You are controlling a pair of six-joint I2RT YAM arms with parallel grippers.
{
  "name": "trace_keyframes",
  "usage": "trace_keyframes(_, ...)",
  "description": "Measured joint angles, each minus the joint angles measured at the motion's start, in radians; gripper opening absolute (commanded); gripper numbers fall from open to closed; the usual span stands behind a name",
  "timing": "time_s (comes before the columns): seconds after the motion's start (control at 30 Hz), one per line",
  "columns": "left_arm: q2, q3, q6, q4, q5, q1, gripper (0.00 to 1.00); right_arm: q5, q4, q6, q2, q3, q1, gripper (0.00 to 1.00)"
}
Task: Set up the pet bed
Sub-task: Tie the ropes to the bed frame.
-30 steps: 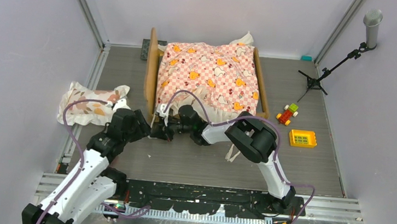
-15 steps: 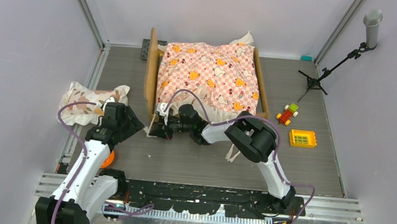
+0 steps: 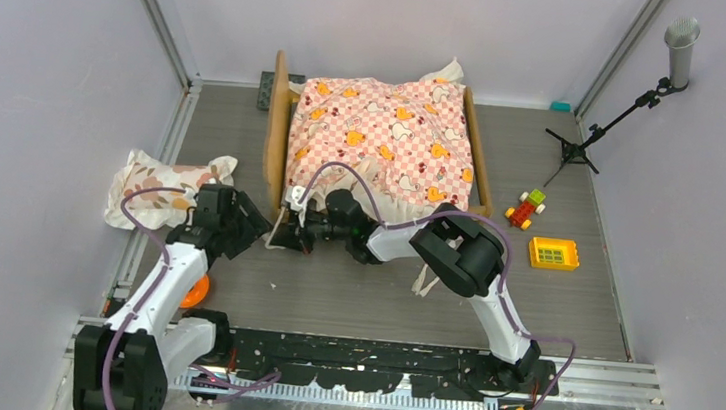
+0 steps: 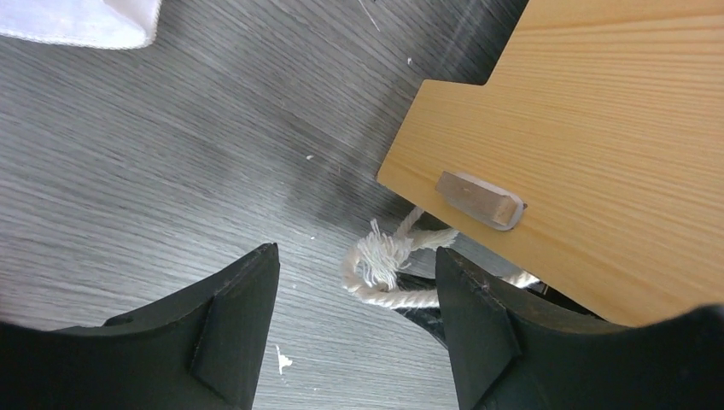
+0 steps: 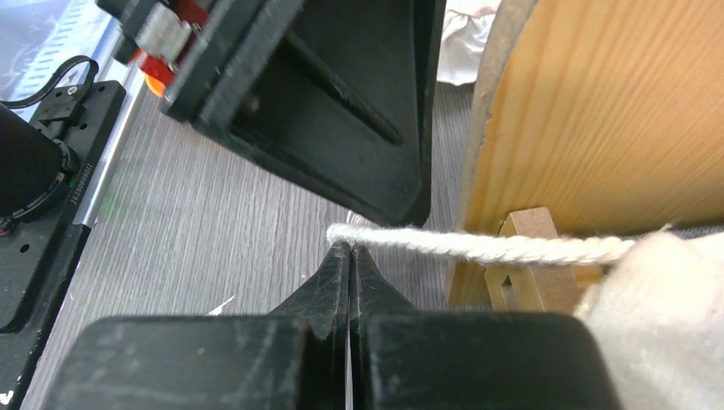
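The pet bed (image 3: 275, 146) stands at the back middle, its tan frame under a pink-checkered sheet (image 3: 380, 141). The bed's wooden end board (image 4: 598, 128) carries a small peg (image 4: 478, 198). A white cord (image 4: 384, 260) with a frayed end loops on the floor below it. My left gripper (image 4: 357, 256) is open, with the cord's loop just ahead of its fingers. My right gripper (image 5: 350, 248) is shut, its tips pinching the cord (image 5: 478, 248), which runs taut to the bed's corner. In the top view both grippers meet at the bed's near left corner, left (image 3: 254, 227) and right (image 3: 286, 230).
A floral pillow (image 3: 155, 185) lies left of my left arm. An orange object (image 3: 196, 294) sits on the floor under that arm. Right of the bed are a toy car (image 3: 525, 209), a yellow tray (image 3: 553, 253) and a microphone stand (image 3: 608, 118).
My left arm swung its elbow to the right, uncovering the orange object, and its jaws opened a little wider. The right gripper crept slightly toward the bed corner, still shut.
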Motion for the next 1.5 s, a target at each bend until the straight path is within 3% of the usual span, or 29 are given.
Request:
trace_keyframes(0.2,0.030,-0.007,-0.010,0.032,0.023,0.001,0.66,-0.008,0.003,0.000,0.000,0.004,0.000,0.01)
trace_keyframes(0.43,0.030,-0.024,-0.028,0.072,0.034,0.001,0.43,-0.010,0.012,0.001,0.000,0.005,0.000,0.01)
trace_keyframes(0.63,0.032,-0.043,-0.030,0.091,0.048,0.001,0.40,-0.010,0.018,0.004,0.000,0.005,0.000,0.01)
trace_keyframes(0.73,0.033,-0.051,-0.033,0.101,0.053,0.001,0.32,-0.010,0.019,0.007,0.000,0.005,0.000,0.01)
trace_keyframes(0.87,0.036,-0.056,-0.039,0.114,0.059,0.001,0.11,-0.010,0.027,0.013,0.000,0.005,0.000,0.01)
trace_keyframes(0.93,0.037,-0.056,-0.044,0.118,0.063,0.001,0.00,-0.010,0.027,0.015,0.000,0.005,0.000,0.06)
trace_keyframes(1.13,0.041,-0.056,-0.049,0.128,0.066,0.001,0.00,-0.004,0.032,0.018,0.000,0.003,0.000,0.31)
trace_keyframes(1.5,0.041,-0.056,-0.048,0.128,0.063,0.001,0.00,0.073,-0.154,-0.191,-0.133,-0.144,0.000,0.49)
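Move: The rope loop at the bed's near left corner, held at its root in the right hand's shut tips, reaches about 2 cm left of the right hand. It sits nearly between the left hand's open fingers, about 1 cm ahead, 1 cm right and 1 cm below. The headboard's near end is roughly 5 cm ahead and 3 cm right of the left hand; the pillow's middle lies about 8 cm ahead and 19 cm left of the left hand. The rope loop changes hands: the left hand eases about 2 cm right, down and a little forward around it and shuts its fingers fully, pinching it. Until then the right hand keeps its grip, rising barely 1 cm; only afterwards does it open to about half and back off some 4 cm right and 2 to 3 cm down, tipping slightly. ##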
